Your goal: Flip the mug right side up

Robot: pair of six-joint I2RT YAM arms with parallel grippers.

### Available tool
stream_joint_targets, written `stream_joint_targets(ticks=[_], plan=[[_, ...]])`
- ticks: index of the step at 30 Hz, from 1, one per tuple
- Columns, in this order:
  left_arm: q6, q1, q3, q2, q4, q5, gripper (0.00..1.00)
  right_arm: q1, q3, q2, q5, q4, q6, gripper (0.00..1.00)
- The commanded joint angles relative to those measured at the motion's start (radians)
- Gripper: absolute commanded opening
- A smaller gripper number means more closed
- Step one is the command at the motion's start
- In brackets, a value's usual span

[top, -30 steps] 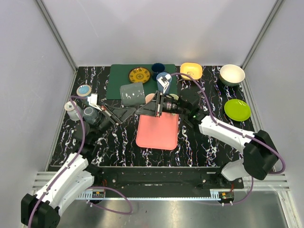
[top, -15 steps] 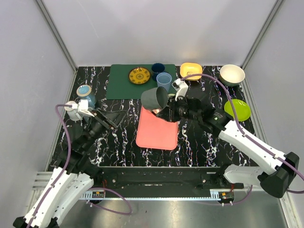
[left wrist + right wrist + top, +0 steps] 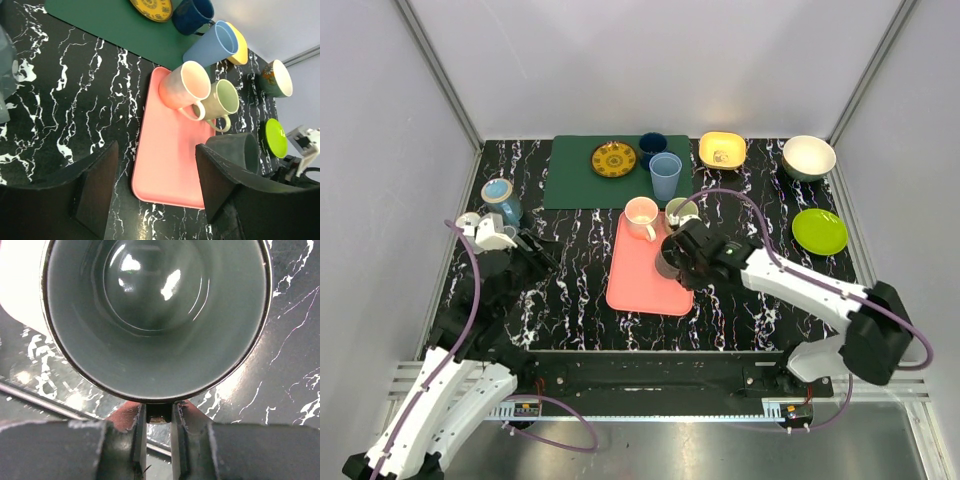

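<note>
The dark grey mug (image 3: 667,263) sits at the right edge of the pink tray (image 3: 640,285), its mouth facing up. In the right wrist view I look straight into its glossy inside (image 3: 155,315). My right gripper (image 3: 682,254) is shut on the mug's handle, which is pinched between the fingers (image 3: 159,415). The mug also shows in the left wrist view (image 3: 235,150). My left gripper (image 3: 535,262) is open and empty, off to the left over the black marble table, its fingers wide apart (image 3: 156,150).
A pink mug (image 3: 641,215) and a pale green mug (image 3: 678,212) stand at the tray's far end. A blue cup (image 3: 665,175), a navy mug (image 3: 653,144) and a yellow plate (image 3: 613,159) sit on the green mat. Bowls and a green plate (image 3: 819,231) are at the right, upside-down mugs (image 3: 501,198) at the left.
My right arm carried the grey mug from the back, turned it over and lowered it to the tray's right edge. My left arm pulled back to the left.
</note>
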Motion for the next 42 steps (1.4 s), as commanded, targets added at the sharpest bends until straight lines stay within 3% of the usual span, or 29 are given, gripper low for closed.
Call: stream_joint_targets(ticks=[1, 11, 20, 24, 28, 33, 37, 42], plan=[[0.050, 0.001, 0.034, 0.004, -0.029, -0.068, 0.65, 0.007, 0.008, 0.074, 0.106, 0.115, -0.003, 0.00], [0.090, 0.001, 0.055, 0.022, -0.072, -0.110, 0.65, -0.016, 0.050, 0.260, 0.135, 0.179, -0.011, 0.00], [0.113, 0.002, 0.080, 0.050, -0.114, -0.157, 0.66, -0.052, 0.047, 0.288, 0.165, 0.170, -0.038, 0.01], [0.134, 0.001, 0.111, 0.079, -0.152, -0.188, 0.66, -0.050, 0.043, 0.245, 0.155, 0.138, -0.047, 0.36], [0.142, 0.001, 0.132, 0.087, -0.165, -0.205, 0.66, -0.050, 0.041, 0.171, 0.153, 0.094, -0.052, 0.53], [0.134, 0.002, 0.143, 0.094, -0.177, -0.226, 0.67, -0.044, 0.054, 0.104, 0.100, 0.057, -0.040, 0.57], [0.166, 0.013, 0.178, 0.139, -0.197, -0.269, 0.68, -0.018, 0.040, -0.086, -0.062, 0.145, -0.005, 0.58], [0.231, 0.183, 0.209, 0.306, -0.204, -0.127, 0.68, -0.018, 0.058, -0.211, -0.160, 0.218, 0.022, 0.61]])
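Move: Just ahead and left of the right hand, the held grey mug is already upright by its handle; its spot on the pink tray lies about 9 cm ahead, 4 left and 10 below. The green mug stands some 16 cm ahead, 2 left, the peach mug 15 ahead, 10 left, both 7 lower. From the left hand the upside-down grey mug is roughly 10 cm ahead, 13 left, 19 below; the blue-topped mug stands 7 beyond it. Lowering the held mug some 6.5 cm, then sliding it about 5 cm forward towards the green mug, the right hand opens off the handle, lifts away about 12 cm and draws back slightly. Meanwhile the empty, open left hand drifts 5–6 cm left towards the remaining grey mug, sinking a little, its left side rolling up and fingers tipping down. ##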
